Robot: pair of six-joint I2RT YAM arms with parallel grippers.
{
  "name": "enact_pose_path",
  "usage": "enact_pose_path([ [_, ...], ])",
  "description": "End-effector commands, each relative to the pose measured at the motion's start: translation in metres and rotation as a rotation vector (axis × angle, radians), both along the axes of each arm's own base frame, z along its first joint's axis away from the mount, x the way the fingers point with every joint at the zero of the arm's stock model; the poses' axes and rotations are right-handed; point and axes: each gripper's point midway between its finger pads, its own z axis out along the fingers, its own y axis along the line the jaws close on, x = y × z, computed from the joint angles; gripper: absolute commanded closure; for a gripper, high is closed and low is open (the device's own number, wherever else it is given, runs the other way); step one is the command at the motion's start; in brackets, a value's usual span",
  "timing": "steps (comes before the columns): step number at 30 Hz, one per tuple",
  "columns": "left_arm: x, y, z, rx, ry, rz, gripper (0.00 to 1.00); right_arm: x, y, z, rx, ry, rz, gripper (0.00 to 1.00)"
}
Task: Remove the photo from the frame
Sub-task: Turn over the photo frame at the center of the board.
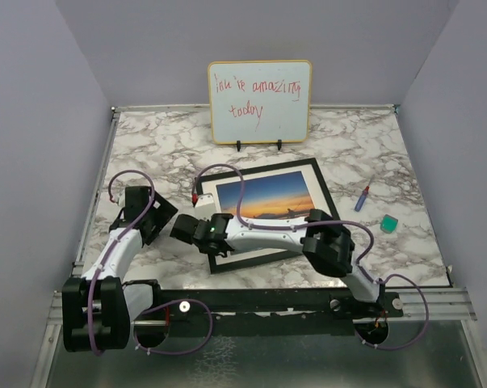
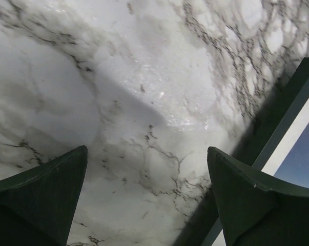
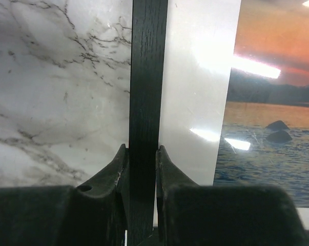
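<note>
The frame (image 1: pixel 259 260), thin and black, lies flat in the middle of the marble table with the photo (image 1: pixel 267 194) inside it, an orange-and-blue sunset with a white border. My right gripper (image 1: pixel 203 230) reaches across the frame and is over its left bar. The right wrist view has the fingers (image 3: pixel 118 169) pressed on both sides of the black bar (image 3: pixel 148 66), with the photo (image 3: pixel 277 102) to its right. My left gripper (image 1: pixel 169 212) hovers just left of the frame. Its jaws (image 2: pixel 146 174) stand wide open over bare marble, with the frame's edge (image 2: pixel 292 92) at the right.
A whiteboard (image 1: pixel 260 101) with red handwriting stands on its feet at the back centre. A blue pen (image 1: pixel 362 198) and a small green cube (image 1: pixel 390 223) lie right of the frame. Grey walls close in the table (image 1: pixel 146 145) on three sides.
</note>
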Motion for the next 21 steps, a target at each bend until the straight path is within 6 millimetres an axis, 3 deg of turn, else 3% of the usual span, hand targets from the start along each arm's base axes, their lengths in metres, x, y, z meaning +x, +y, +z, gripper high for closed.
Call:
enact_pose_path([
  [1,0.005,-0.034,0.012,-0.155,-0.098,-0.138,0.01,0.005,0.02,0.082,0.271,-0.087,0.002,0.99],
  [5,0.012,-0.053,0.034,-0.233,-0.191,-0.225,0.01,0.007,0.011,0.102,0.342,-0.087,0.015,1.0],
  [15,0.026,-0.087,0.096,-0.473,-0.51,-0.282,0.01,0.001,0.002,0.109,0.398,-0.055,0.011,1.0],
  [21,0.023,-0.098,0.09,-0.546,-0.518,-0.327,0.01,-0.001,0.008,0.114,0.418,-0.043,0.029,1.0],
])
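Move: The photo frame's left edge is already pinched by the right hand near its near-left corner; the frame's middle lies about 17 cm to this hand's right and 11 cm ahead. The whiteboard stands some 33 cm ahead and 14 cm to the right of the right hand, and the blue marker lies about 15 cm ahead and 44 cm to the right. For the open left hand, the middle of the frame's left edge is some 13 cm to its right, about level front to back and at nearly its height. The frame's left edge, still pinched in the right gripper, is lifted about 8 cm almost straight up while that wrist rolls some 15 degrees, its left side rising; the lift then eases off and holds. Meanwhile the left hand, fingers wide open, travels right and up about as far, towards the raised edge, turning somewhat clockwise, rolling its left side down and swinging its fingertips upward. ##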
